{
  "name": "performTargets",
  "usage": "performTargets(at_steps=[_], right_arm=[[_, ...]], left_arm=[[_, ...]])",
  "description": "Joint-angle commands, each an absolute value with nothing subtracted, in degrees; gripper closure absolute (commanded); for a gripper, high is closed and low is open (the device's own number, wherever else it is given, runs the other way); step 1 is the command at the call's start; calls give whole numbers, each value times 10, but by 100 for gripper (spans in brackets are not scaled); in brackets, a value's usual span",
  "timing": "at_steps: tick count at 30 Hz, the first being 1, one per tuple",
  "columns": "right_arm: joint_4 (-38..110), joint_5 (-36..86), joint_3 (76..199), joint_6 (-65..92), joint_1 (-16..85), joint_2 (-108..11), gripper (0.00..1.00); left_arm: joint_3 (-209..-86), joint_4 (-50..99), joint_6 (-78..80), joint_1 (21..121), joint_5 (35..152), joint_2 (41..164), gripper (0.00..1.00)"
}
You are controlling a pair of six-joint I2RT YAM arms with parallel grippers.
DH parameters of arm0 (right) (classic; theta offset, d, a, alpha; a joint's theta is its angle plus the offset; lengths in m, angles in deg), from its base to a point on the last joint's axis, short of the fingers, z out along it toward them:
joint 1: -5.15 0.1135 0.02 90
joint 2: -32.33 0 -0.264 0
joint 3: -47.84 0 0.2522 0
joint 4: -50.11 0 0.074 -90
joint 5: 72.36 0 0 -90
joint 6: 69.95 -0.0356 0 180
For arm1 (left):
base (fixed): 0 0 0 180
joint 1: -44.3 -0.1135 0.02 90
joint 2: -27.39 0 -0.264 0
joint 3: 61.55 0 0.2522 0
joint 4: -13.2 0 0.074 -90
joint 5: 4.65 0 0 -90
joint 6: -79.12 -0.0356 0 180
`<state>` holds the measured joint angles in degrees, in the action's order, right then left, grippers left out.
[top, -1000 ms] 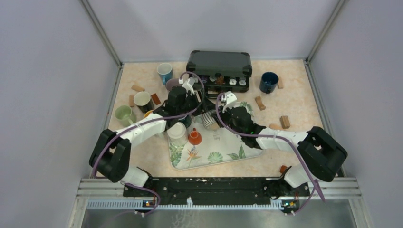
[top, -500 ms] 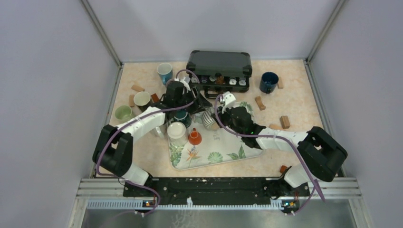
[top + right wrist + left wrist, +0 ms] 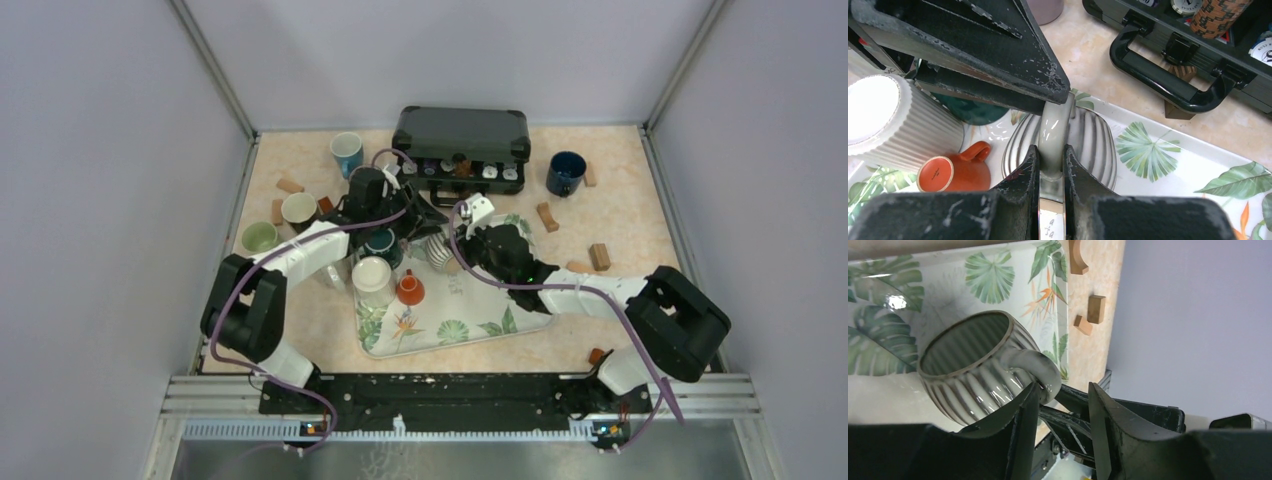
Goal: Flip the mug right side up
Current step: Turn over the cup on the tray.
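Observation:
The grey striped mug (image 3: pixel 437 250) is held tilted in the air above the back of the leaf-print tray (image 3: pixel 470 318). Its mouth faces the left wrist camera (image 3: pixel 968 347) and its handle (image 3: pixel 1053 127) points up. My right gripper (image 3: pixel 1050 150) is shut on the handle, one finger on each side; in the top view it (image 3: pixel 455 255) is just right of the mug. My left gripper (image 3: pixel 1063 390) is partly open and closing; the handle reaches into the gap between its jaws. It reaches in from the mug's far left side (image 3: pixel 425 215).
On the tray stand an upside-down white ribbed cup (image 3: pixel 893 125), a small orange mug (image 3: pixel 953 172) and a teal mug (image 3: pixel 381 243). A black case (image 3: pixel 462 140) lies behind. More mugs (image 3: pixel 260 238) and wooden blocks (image 3: pixel 599 256) are scattered on the table.
My left arm has turned a little, with its gripper still at the mug's handle. The right arm and the mug have barely moved.

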<state>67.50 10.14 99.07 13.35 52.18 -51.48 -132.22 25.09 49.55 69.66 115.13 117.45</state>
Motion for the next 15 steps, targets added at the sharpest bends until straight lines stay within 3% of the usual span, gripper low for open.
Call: performTargets(at_steps=[1,6,9,15], right_arm=[[698,97,985,152,522,-527,100],[698,96,986,160,522,-526,100],[702,93,985,163,522,-529,100],[712,92,981,169,522,-530,100]], left_arm=[[-1329,218,537,693,1187,1194,53],[-1328,216,548,693,1184,1197,55],[-1327,211,555,692,1186,1201,61],[-1320,215,555,693,1178,1198,83]])
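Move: The ribbed mug hangs by its handle from the right hand's pinch. Its middle is about 3 cm back, 1 cm left and 6 cm below the left hand, with the handle's free end right at the left fingertips. The small red mug lies some 11 cm back, 7 cm left and 13 cm down; the suitcase handle about 8 cm ahead, 3 cm right and 13 cm down. From the right hand, the ribbed mug's middle is level, 2 cm left and 4 cm below. Sinking about 1 cm and easing very slightly to the right, the left hand settles over the free end of the ribbed mug's handle, rolling some 5 degrees about its own fingers. Its fingers, half open to begin with, close around that end and come to touch it, while the right hand stays put and keeps its pinch on the handle. ##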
